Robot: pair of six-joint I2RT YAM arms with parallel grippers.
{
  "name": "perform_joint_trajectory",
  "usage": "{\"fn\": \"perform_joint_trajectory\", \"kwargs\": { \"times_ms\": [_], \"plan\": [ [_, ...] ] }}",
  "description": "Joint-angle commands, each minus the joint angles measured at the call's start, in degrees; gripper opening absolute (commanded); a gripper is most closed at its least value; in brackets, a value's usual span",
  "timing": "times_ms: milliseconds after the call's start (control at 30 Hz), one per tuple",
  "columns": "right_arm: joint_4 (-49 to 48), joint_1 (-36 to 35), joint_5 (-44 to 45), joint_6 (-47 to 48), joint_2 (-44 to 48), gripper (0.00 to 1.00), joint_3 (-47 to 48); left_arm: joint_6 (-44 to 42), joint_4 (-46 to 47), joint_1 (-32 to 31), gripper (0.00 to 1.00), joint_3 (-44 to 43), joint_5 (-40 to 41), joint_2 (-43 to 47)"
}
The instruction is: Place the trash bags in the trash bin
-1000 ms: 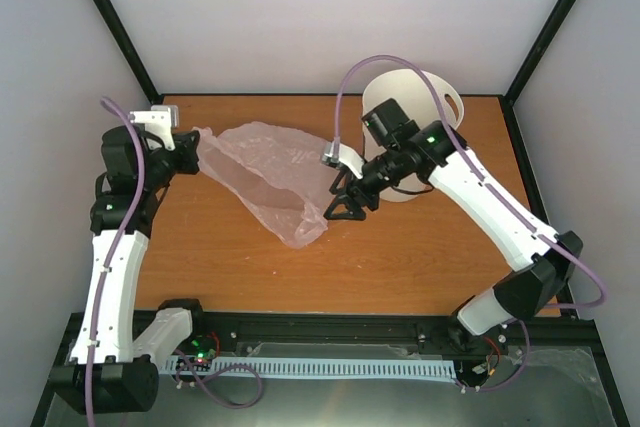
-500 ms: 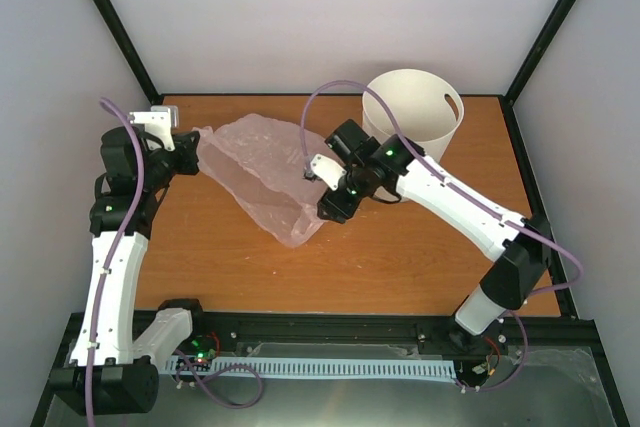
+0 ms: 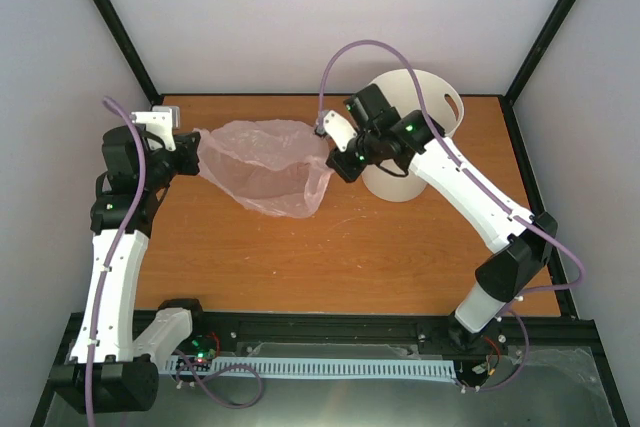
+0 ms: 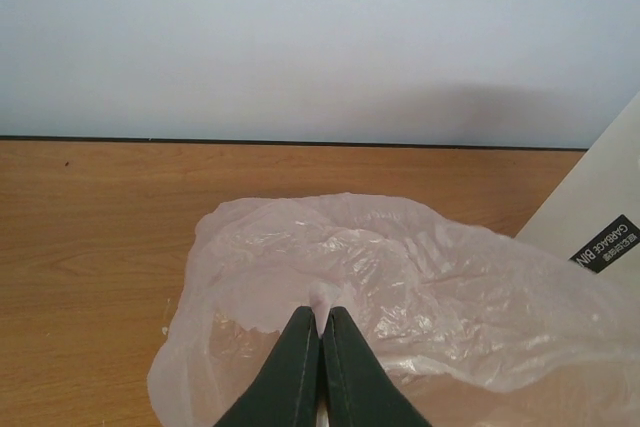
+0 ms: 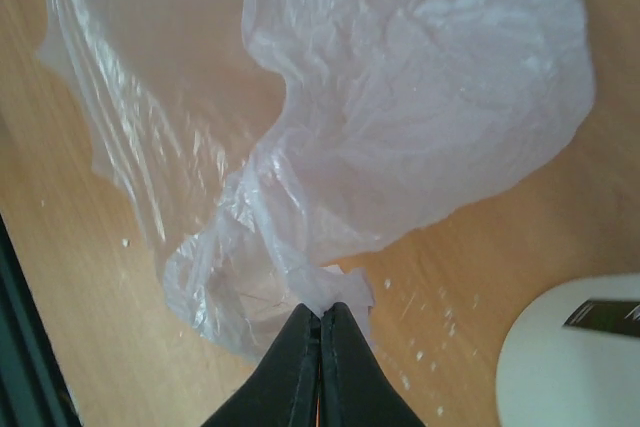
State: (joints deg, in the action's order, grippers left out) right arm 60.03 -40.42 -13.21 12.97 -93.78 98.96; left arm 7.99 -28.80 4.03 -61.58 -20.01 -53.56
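The pale pink translucent trash bag [image 3: 265,167] hangs stretched between my two grippers above the table, left of the white trash bin [image 3: 420,127]. My left gripper [image 3: 192,152] is shut on the bag's left edge; in the left wrist view its jaws [image 4: 320,315] pinch a fold of the bag [image 4: 400,277]. My right gripper [image 3: 338,162] is shut on the bag's right edge, just left of the bin; the right wrist view shows its jaws [image 5: 322,309] pinching the bag [image 5: 400,97]. The bin [image 5: 570,357] shows at the lower right there, and its labelled wall [image 4: 600,237] shows in the left wrist view.
The wooden table [image 3: 330,257] is bounded by white walls and black corner posts [image 3: 110,27]. My right arm [image 3: 470,197] crosses in front of the bin. A black rail [image 3: 320,327] runs along the near edge.
My right gripper closed on the bag's right edge, then lifted it up and back toward the bin. The bag rose off the table and now spreads between both grippers. The left arm stayed put.
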Motion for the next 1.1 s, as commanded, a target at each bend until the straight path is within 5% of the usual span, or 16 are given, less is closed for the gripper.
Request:
{"fn": "perform_joint_trajectory", "kwargs": {
  "times_ms": [0, 200, 400, 600, 700, 1067],
  "plan": [
    [-2.43, 2.25, -3.70, 1.08, -1.43, 0.03, 6.04, -1.34, -0.81, 0.45, 0.01, -3.02, -0.50, -0.24],
    [-4.31, 6.98, -2.67, 0.67, -9.04, 0.03, 23.11, -4.84, 1.59, 0.45, 0.01, -10.74, 0.47, -4.42],
    [-8.68, 12.10, 2.10, 1.20, -18.23, 0.03, 53.79, -7.70, 4.30, 0.45, 0.01, -33.44, -3.48, -14.41],
    [-27.85, 14.98, 7.19, -1.21, -6.55, 0.03, 41.59, -1.18, 9.02, 0.46, 0.01, -53.58, -16.40, -22.78],
    [-28.56, 15.05, 8.34, -0.42, -5.36, 0.03, 45.02, 3.18, 12.28, 0.37, 0.01, -59.12, -20.35, -25.99],
    [-32.55, 16.62, 17.19, 6.97, 3.34, 0.03, 40.78, 4.12, 16.34, -7.48, 0.01, -65.20, -20.45, -32.75]
  ]
}}
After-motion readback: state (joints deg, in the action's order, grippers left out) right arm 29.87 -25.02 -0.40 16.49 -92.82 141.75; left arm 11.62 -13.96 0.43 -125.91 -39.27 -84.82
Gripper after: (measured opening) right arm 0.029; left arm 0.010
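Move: Both hands already pinch the pink trash bag's rim, each at one side. The open trash bin has its middle roughly 10 cm ahead of the right hand, 14 cm to its right and 12 cm below; from the left hand it lies about 7 cm ahead, 40 cm right and 20 cm below. The bag's middle hangs about 13 cm right of the left hand, level fore and aft and 12 cm below, and about 13 cm left of the right hand, 3 cm ahead and 5 cm below. Fast and upward, both arms fling the bag: the left hand rises about 35 cm, the right about 40 cm, first sweeping some 15 cm forward and then drawing back 10. Both drift right, the right hand farther, so they spread apart. The wrists tip up until the fingers point above level, their pinch on the rim kept throughout. ##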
